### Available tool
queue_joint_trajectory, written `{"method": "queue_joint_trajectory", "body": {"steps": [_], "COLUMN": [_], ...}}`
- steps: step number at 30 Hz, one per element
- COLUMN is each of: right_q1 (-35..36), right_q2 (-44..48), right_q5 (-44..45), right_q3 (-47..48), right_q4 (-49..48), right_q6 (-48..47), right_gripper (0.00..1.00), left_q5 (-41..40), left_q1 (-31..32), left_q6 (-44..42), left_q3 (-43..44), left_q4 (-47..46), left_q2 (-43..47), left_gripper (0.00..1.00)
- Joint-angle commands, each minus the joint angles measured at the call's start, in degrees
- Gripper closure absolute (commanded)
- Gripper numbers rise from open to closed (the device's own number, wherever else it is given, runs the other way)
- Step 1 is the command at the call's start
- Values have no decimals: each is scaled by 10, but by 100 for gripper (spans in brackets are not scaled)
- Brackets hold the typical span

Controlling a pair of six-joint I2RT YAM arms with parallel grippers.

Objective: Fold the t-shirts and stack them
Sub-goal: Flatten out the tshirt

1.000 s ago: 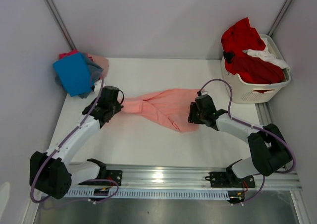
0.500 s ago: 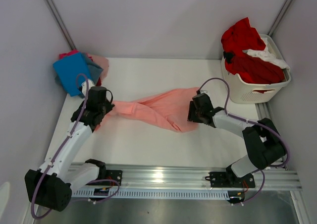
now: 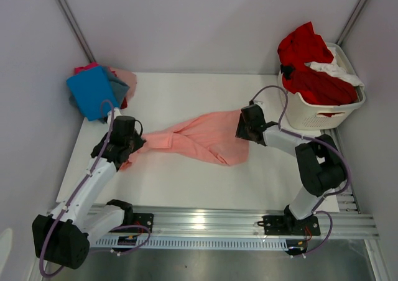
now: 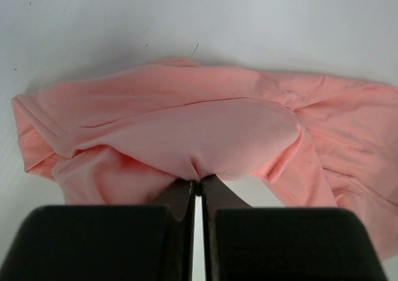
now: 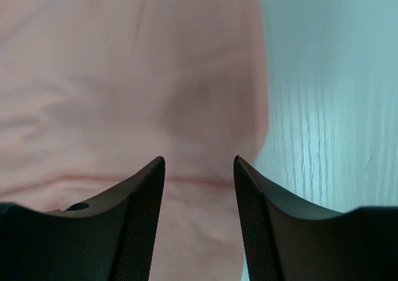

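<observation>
The salmon-pink t-shirt (image 3: 202,137) lies stretched and twisted across the middle of the white table. My left gripper (image 3: 132,145) is shut on its left end; in the left wrist view the jaws (image 4: 199,184) pinch a fold of the shirt (image 4: 205,132). My right gripper (image 3: 242,130) is open, low over the shirt's right edge; in the right wrist view its fingers (image 5: 199,163) straddle the cloth (image 5: 155,76) near its hem. A stack of folded shirts, bright blue (image 3: 93,91) on top, sits at the back left. Red shirts (image 3: 308,57) and a white one (image 3: 333,69) fill the basket.
The white slatted laundry basket (image 3: 323,110) stands at the back right, close to my right arm. Grey walls close in on the left, back and right. A metal rail (image 3: 205,222) runs along the near edge.
My left gripper pulled the shirt's left end to the left and slightly nearer, stretching the cloth. My right gripper shifted a little away, onto the shirt's right edge.
</observation>
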State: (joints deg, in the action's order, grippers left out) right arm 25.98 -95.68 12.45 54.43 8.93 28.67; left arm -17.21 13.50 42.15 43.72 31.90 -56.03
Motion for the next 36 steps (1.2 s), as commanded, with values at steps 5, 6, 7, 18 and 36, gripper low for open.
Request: {"method": "queue_joint_trajectory", "body": {"steps": [5,6,7,18,36], "right_q1": [-43,-48,-51,-73,-92], "right_q2": [-100,-115,-141,-244,-258], "right_q5": [26,28,28,35,-2], "right_q3": [138,166,177,241,299], "right_q4": [-27,-22,-15,-6,6], "right_q6": [-20,-20,-20,-24,-39], "right_gripper": [48,48,48,48,49], "left_q5": [18,24,24,23,37], "left_q1": [23,26,28,38,39], "left_q6": [16,17,20,19,21], "left_q3": [-12,-14,-15,-35,-41], "left_q4": [-6,-6,-7,11,31], "left_q2": [9,12,12,37,53], "left_gripper": [100,100,100,100,99]}}
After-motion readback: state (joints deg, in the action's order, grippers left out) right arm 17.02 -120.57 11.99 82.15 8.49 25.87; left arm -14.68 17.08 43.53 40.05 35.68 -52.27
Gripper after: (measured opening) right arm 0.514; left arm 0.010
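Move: The pink t-shirt's far right corner lies about 16 cm ahead of the right hand, 1 cm to its right and some 3 cm below. The shirt's middle is roughly 18 cm left and 2 cm back, also 3 cm below; the laundry basket stands about 37 cm right, 18 cm ahead, its middle 8 cm higher. From the left hand, already pinching the shirt's left part, the shirt's middle is about 22 cm right, 7 ahead and 12 below. Forward goes the right hand, quickly over the shirt for about 10 cm towards its far right corner. It dips 2 cm onto the cloth, then slides on another 4 cm away from its base with half-open fingers pressing, and stops. Meanwhile the left hand keeps its pinch and eases the raised cloth back about 3 cm, slightly down and to the right. ##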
